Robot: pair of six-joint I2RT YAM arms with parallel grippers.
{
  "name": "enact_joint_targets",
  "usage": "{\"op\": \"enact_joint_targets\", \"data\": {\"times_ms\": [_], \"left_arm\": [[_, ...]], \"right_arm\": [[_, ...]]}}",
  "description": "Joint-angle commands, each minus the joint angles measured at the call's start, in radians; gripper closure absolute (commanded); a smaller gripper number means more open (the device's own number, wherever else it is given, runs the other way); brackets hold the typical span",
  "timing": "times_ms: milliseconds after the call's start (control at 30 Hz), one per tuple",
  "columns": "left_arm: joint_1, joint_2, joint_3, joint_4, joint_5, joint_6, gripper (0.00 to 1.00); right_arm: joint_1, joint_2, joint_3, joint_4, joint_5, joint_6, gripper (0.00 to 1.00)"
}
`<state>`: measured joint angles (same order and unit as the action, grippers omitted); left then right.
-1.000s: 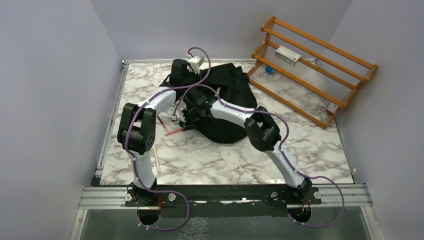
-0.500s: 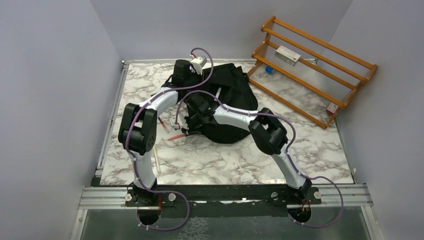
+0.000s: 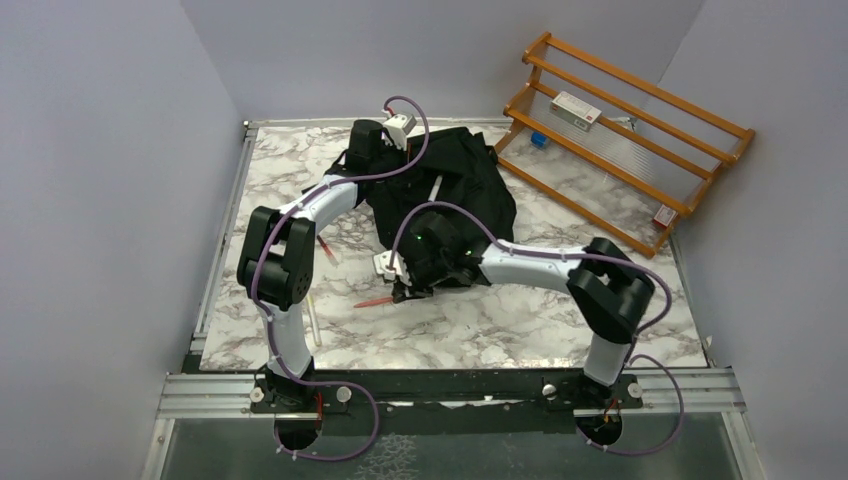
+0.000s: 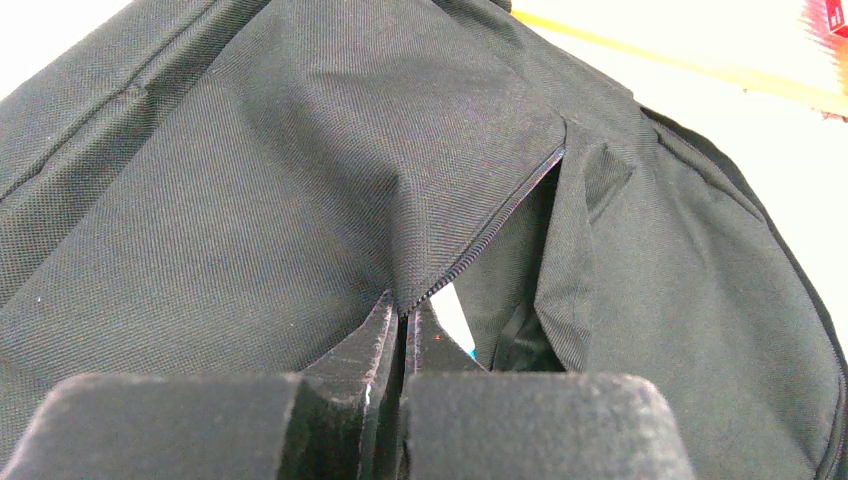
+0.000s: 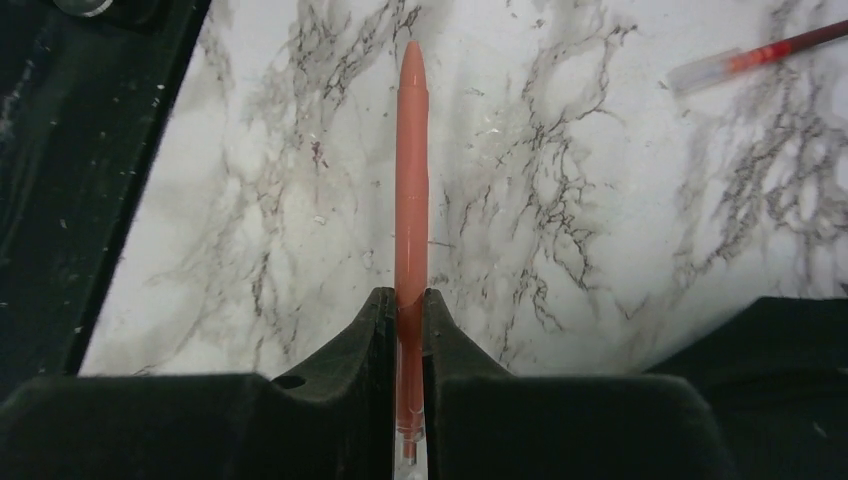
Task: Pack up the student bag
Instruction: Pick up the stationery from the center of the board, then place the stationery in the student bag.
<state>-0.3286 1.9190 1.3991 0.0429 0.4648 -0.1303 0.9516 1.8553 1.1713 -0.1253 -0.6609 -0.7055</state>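
Observation:
The student bag (image 3: 460, 190), a big black backpack, lies at the back middle of the marble table. My left gripper (image 4: 405, 308) is shut on the fabric at the bag's zipper edge (image 4: 500, 215), holding the opening up. Inside the gap a white item (image 4: 455, 318) shows. In the top view that gripper (image 3: 372, 152) sits at the bag's back left corner. My right gripper (image 5: 408, 300) is shut on a salmon-red pen (image 5: 410, 170) that sticks out ahead of the fingers, above the table. In the top view this gripper (image 3: 400, 292) is just in front of the bag, with the pen (image 3: 376, 301) pointing left.
A second red-and-clear pen (image 3: 327, 248) lies left of the bag, also in the right wrist view (image 5: 760, 52). A white stick (image 3: 313, 320) lies near the left arm's base. An orange wooden rack (image 3: 640, 150) holding a white box (image 3: 575, 110) stands at the back right.
My right gripper closed on the red pen and drew back toward the near edge with it, the elbow swinging right. The left gripper has kept its hold on the bag.

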Motion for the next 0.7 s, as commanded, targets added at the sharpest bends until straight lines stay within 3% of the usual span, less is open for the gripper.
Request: {"op": "enact_joint_targets", "data": {"times_ms": [0, 267, 667], "left_arm": [[0.000, 0.001, 0.036, 0.036, 0.014, 0.007, 1.00], [0.000, 0.001, 0.034, 0.044, 0.020, 0.002, 1.00], [0.000, -0.010, 0.027, 0.046, 0.009, 0.005, 1.00]], "right_arm": [[-0.002, -0.164, -0.117, 0.179, -0.014, 0.119, 0.99], [-0.026, -0.402, -0.286, 0.344, 0.205, 0.305, 0.99], [-0.209, -0.486, -0.309, 0.322, 0.242, 0.474, 0.99]]}}
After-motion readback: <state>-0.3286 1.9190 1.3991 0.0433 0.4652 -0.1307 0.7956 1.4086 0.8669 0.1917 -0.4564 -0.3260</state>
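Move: The right hand already holds the orange pen; the bag's opening lies about 23 cm ahead of this hand and 8 cm to its right, at roughly its height. The red pen is some 10 cm ahead and 16 cm left, the yellow marker 6 cm back and 19 cm left, both about 5 cm below. From the left hand, still pinching the flap, the opening lies some 6 cm back, 6 cm right and 7 cm below. Keeping its grip, the right hand rises 11 cm, swinging right and forward towards the bag's opening, turning clockwise. ##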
